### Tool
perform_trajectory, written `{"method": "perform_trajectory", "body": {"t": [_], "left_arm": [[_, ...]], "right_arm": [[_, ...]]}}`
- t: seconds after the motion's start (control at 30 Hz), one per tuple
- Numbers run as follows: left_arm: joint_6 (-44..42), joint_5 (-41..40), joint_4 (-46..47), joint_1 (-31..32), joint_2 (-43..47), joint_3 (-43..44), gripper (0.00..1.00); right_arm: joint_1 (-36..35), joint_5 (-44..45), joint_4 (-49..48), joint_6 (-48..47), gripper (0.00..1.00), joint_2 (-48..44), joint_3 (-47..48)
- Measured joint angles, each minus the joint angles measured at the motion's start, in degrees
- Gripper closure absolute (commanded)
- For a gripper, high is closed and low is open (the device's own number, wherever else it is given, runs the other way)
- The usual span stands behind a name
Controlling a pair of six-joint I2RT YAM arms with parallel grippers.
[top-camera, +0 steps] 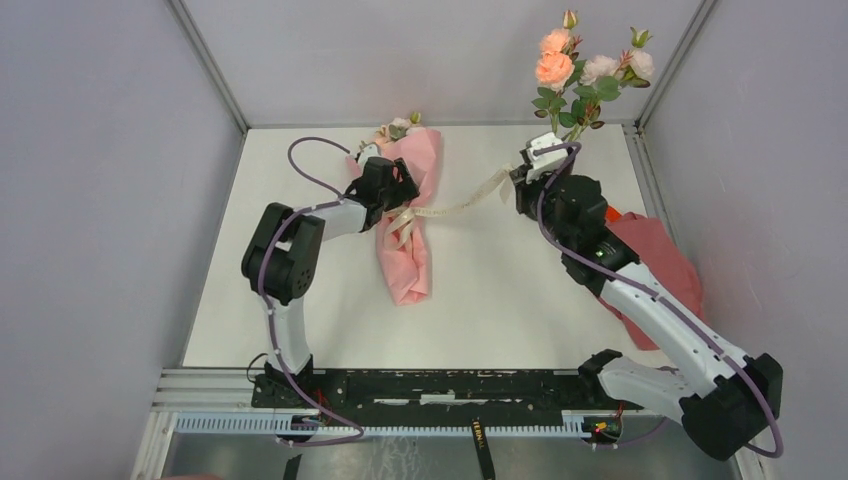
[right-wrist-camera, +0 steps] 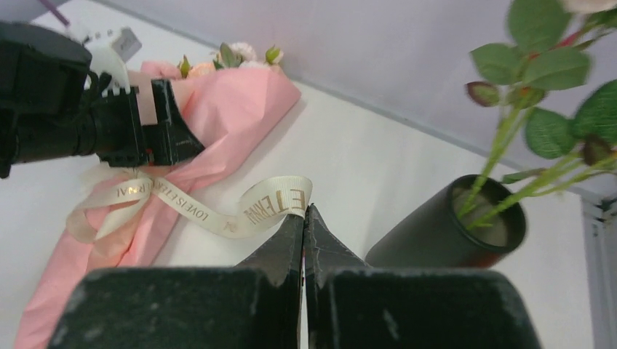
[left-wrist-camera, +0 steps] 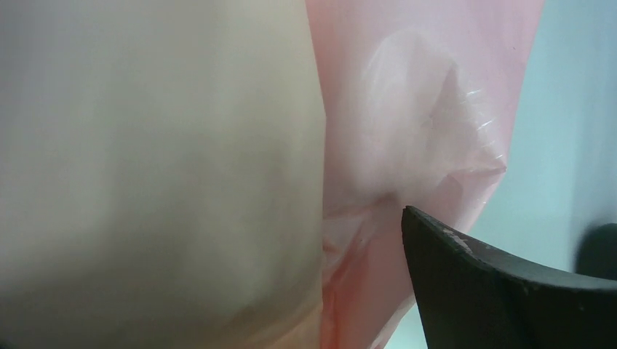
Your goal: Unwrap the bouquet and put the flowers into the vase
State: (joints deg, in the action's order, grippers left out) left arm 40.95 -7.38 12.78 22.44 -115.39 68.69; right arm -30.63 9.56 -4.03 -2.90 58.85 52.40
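The bouquet [top-camera: 408, 240] lies on the white table, a cone of light pink paper with small roses [top-camera: 400, 128] at its far, wide end. My left gripper [top-camera: 395, 190] stands open over the bouquet's middle. In the left wrist view the pink paper [left-wrist-camera: 407, 109] fills the space beside one dark finger [left-wrist-camera: 473, 291]. A cream ribbon [top-camera: 460, 207] runs from the bouquet to the right. My right gripper [right-wrist-camera: 304, 211] is shut on the ribbon's [right-wrist-camera: 218, 214] end. The black vase [right-wrist-camera: 444, 233] stands beside it, holding flowers [top-camera: 575, 75] on green stems.
A darker pink-red cloth [top-camera: 655, 265] with an orange piece [top-camera: 612, 215] lies under my right arm at the table's right side. Grey walls close in the back and both sides. A metal rail [top-camera: 420, 422] runs along the near edge.
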Motion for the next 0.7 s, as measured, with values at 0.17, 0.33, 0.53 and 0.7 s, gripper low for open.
{"method": "perform_trajectory", "body": {"t": [0.17,0.33,0.53,0.7], "left_arm": [[-6.1,-10.9,-6.8,2.2,7.1,-2.6,0.02],[-10.4,-17.1,-8.2,2.4,15.0,-8.1,0.0],[-11.6,-20.2,-10.9,2.3,22.7,-10.1,0.0],[-11.6,-23.8,-12.4,2.3,27.0,-10.8,0.0]], "right_arm": [[0.0,-5.2,0.0,0.9,1.0,6.4,-0.5],[0.0,-8.1,-0.2,1.6,0.97,9.7,-1.6],[0.0,-12.4,-1.7,2.4,0.3,14.4,-1.6],[-0.9,-14.1,-1.7,2.6,0.18,20.5,-1.4]]}}
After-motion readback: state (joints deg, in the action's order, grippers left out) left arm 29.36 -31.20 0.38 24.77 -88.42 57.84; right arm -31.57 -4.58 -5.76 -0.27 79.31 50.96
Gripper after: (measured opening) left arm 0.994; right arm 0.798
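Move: The ribbon knot on the bouquet is what matters: from the right hand, which still holds the drawn-out ribbon end, it lies about 21 cm left, 10 cm ahead and 29 cm below. The vase stands some 12 cm ahead and 11 cm right of that hand, its middle about 22 cm lower. From the left hand, the knot is about 5 cm back, 1 cm right and 2 cm below; the flower heads are roughly 16 cm straight ahead, level in height. The ribbon end is brought down and back towards the knot in the still-shut right fingers, which sink about 14 cm, go 7 cm left and tip down some 20 degrees, then open wide late on and let go. Meanwhile the left hand, already wide open, comes free of the paper above the knot, going up, left and back away from the bouquet and rolling its left side up. ##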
